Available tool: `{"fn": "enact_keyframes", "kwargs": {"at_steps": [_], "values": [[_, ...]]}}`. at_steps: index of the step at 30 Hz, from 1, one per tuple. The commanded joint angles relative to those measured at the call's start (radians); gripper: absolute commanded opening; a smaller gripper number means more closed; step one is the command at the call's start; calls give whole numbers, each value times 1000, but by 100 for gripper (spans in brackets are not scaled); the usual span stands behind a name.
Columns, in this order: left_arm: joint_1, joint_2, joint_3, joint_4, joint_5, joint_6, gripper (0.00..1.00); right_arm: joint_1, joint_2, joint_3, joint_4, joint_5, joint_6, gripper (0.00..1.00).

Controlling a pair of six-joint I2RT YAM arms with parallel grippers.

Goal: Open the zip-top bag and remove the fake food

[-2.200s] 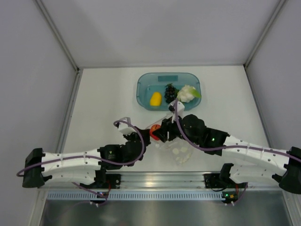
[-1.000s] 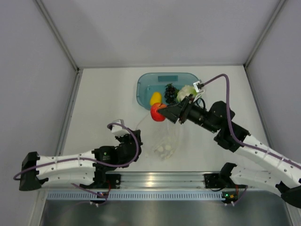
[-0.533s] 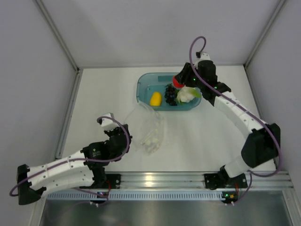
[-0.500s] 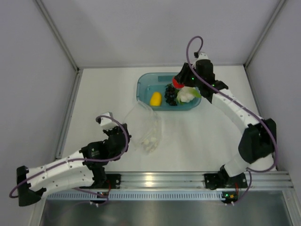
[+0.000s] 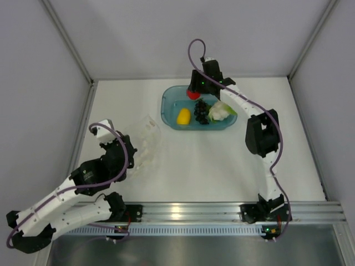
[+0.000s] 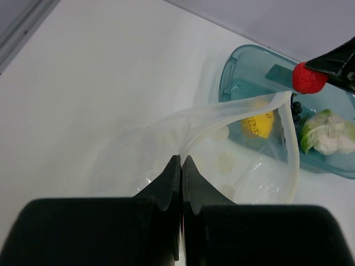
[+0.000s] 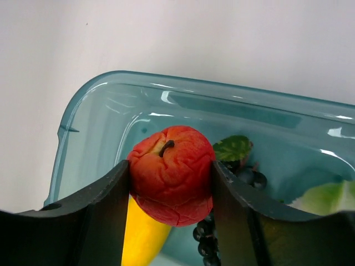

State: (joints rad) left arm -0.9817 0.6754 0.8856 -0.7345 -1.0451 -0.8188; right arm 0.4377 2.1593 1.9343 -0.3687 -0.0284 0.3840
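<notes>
My left gripper (image 5: 132, 148) is shut on the rim of the clear zip-top bag (image 5: 146, 139), which hangs open at the table's left. In the left wrist view the fingertips (image 6: 181, 158) pinch the bag (image 6: 244, 166) at its mouth. My right gripper (image 5: 193, 93) is opening around the red apple (image 7: 171, 174) above the far-left part of the teal tray (image 5: 166, 105). In the tray lie the yellow fruit (image 5: 183, 116), the grape bunch (image 5: 201, 111) and the cauliflower (image 5: 222, 111).
The tray's rim (image 7: 89, 105) runs below and around the apple (image 6: 308, 78). White walls close in the table on the left, back and right. A metal rail (image 5: 188, 213) with both arm bases lines the near edge.
The right arm has carried the apple from beside the bag up to the tray's far-left part. The left arm has swung the bag to the left, away from the tray.
</notes>
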Motion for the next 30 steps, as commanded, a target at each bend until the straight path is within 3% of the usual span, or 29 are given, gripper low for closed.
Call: {"fn": "enact_keyframes", "kwargs": {"at_steps": [1, 4, 5, 6, 12, 17, 20, 23, 30], "values": [[18, 41, 55, -95, -44, 24, 0, 59, 71, 167, -42, 13, -42, 54], [63, 84, 73, -138, -50, 0, 0, 78, 106, 212, -50, 19, -45, 80], [80, 92, 75, -146, -52, -8, 0, 81, 108, 213, -49, 19, -46, 95], [116, 104, 76, -152, -49, -16, 0, 84, 103, 215, -49, 22, -53, 99], [299, 141, 104, -197, -47, -60, 0, 85, -33, 129, -47, 84, -98, 100], [389, 210, 134, -197, -87, -82, 0, 59, -258, -148, 43, 108, -106, 99], [425, 272, 167, -197, -134, -108, 0, 6, -433, -335, 82, 33, -56, 100], [480, 360, 222, -197, -158, -115, 0, -49, -518, -463, 45, 53, -8, 99], [655, 622, 320, -195, -196, -128, 0, -63, -864, -708, -48, 156, -83, 100]]}}
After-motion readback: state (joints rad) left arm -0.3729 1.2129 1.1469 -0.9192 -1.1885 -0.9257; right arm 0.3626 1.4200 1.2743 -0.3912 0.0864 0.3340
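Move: My right hand holds the red apple over the bin; the clear spot at the bin's left end lies about 6 cm left, level and 10 cm below. At similar depth, the yellow mango is 3 cm left and 5 back, the grapes 4 right and 3 back, the cauliflower 12 right and 3 back. My left hand pinches the empty bag; open table near the left edge lies roughly 15 cm left, 7 ahead, 25 below. I carry the apple about 5 cm left over the bin's left end while opening my right fingers wide to let it go, then sweep that hand right and back, rising some 8 cm, towards the cauliflower end. Meanwhile my shut left fingers keep the bag pinched and swing it some 13 cm left and 7 cm forward, turning about 40 degrees counter-clockwise and tipping somewhat downward. ##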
